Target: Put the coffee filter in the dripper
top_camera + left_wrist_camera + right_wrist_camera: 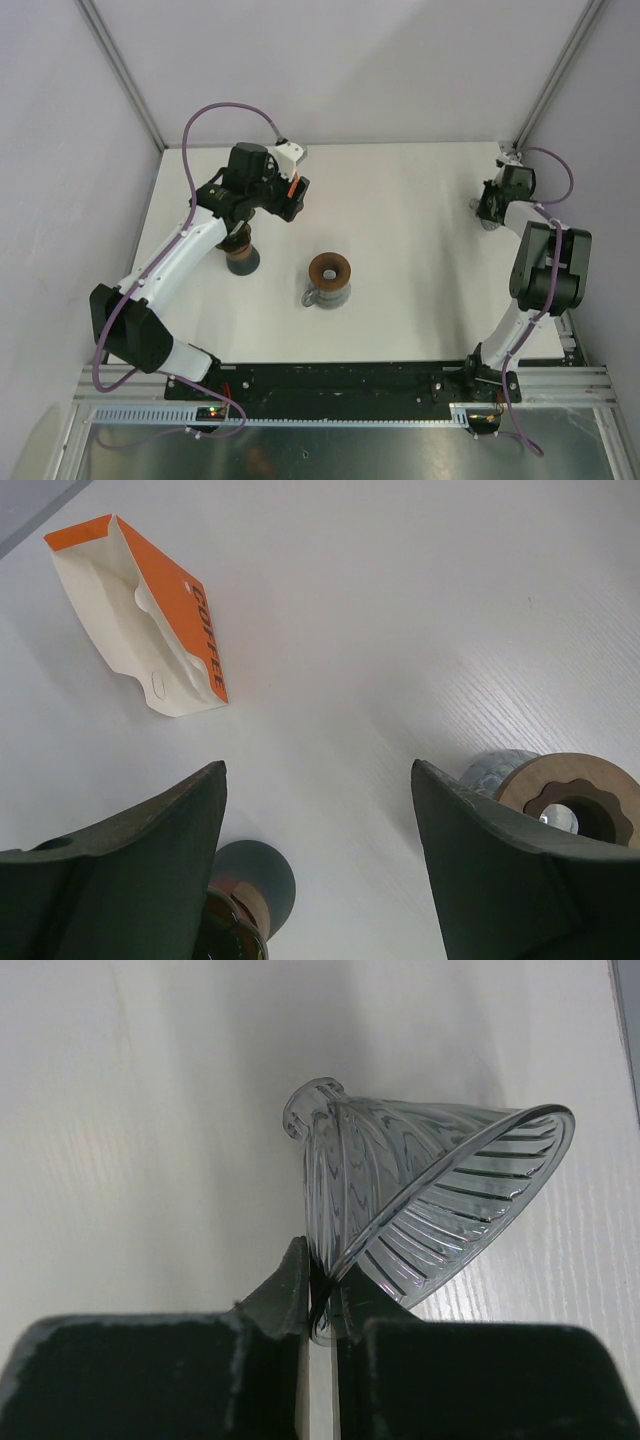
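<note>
The dripper [420, 1195] is a clear ribbed glass cone lying on its side at the table's far right. My right gripper [322, 1270] is shut on its rim, one finger inside the cone and one outside; from above that gripper [490, 210] sits near the right wall. The coffee filter [150, 620] is a white and orange paper pouch printed COFFEE, standing open at the back left [291, 153]. My left gripper [318, 810] hangs open just short of it with nothing between its fingers [290, 195].
A grey mug topped with a brown wooden ring [329, 278] stands mid-table, also at the right edge of the left wrist view [575, 800]. A dark grey round-based vessel [240, 257] stands under my left arm [250, 880]. Walls enclose the table on three sides.
</note>
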Action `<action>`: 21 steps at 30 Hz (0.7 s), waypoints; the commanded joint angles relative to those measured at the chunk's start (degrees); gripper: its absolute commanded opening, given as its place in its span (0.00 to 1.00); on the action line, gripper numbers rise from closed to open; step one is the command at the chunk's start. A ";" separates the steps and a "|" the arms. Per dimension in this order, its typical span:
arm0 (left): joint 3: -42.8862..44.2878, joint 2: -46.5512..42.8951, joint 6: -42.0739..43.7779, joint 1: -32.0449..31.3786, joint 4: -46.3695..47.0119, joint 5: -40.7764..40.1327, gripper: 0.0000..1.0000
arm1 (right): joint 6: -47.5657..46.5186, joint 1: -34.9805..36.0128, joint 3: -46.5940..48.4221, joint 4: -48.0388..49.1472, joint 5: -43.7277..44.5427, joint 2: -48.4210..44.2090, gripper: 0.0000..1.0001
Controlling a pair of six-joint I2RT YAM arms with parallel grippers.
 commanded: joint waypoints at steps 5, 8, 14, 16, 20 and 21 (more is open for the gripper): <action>-0.02 -2.55 1.39 0.33 0.60 -1.16 0.79 | -9.35 12.89 1.32 -3.07 18.06 -6.75 0.00; -0.02 -2.56 1.65 0.36 0.61 -1.86 0.79 | -13.68 20.13 1.89 -5.42 23.76 -10.95 0.00; 0.15 -3.16 1.60 0.79 0.59 -2.55 0.80 | -29.42 33.05 2.04 -9.47 23.68 -21.04 0.00; 0.38 -3.51 1.47 1.03 0.56 -2.49 0.80 | -34.32 36.51 2.04 -11.26 20.90 -24.41 0.00; 0.82 -4.75 0.67 2.02 0.57 -2.05 0.80 | -43.66 44.25 2.04 -17.17 16.84 -30.43 0.00; 0.93 -5.08 0.48 2.30 0.56 -1.87 0.80 | -46.65 46.14 2.04 -18.66 16.65 -31.32 0.00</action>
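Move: Some 33 cm to the right hand's left and 21 cm back towards the bases stands the glass carafe; the wooden ring on its top, about 3 cm above hand height, is where the clear ribbed cone, already pinched in that hand, is headed. The green dripper on its stand is roughly 20 cm left of the ring and 9 cm farther out, the coffee box 10 cm left of it and 27 cm farther out. From the left hand, the ring lies about 7 cm right, 13 cm back and 14 cm below. Sweeping the clear cone left towards the carafe, the right hand first skims low and sideways, then climbs quickly as it goes on: about 22 cm left, 17 cm up and finally some 7 cm back. The wrist swings counter-clockwise by over 40 degrees and rolls strongly, its right side rising, while the shut fingers keep their pinch on the cone's rim. The left hand, open, only starts to ease left and up. ##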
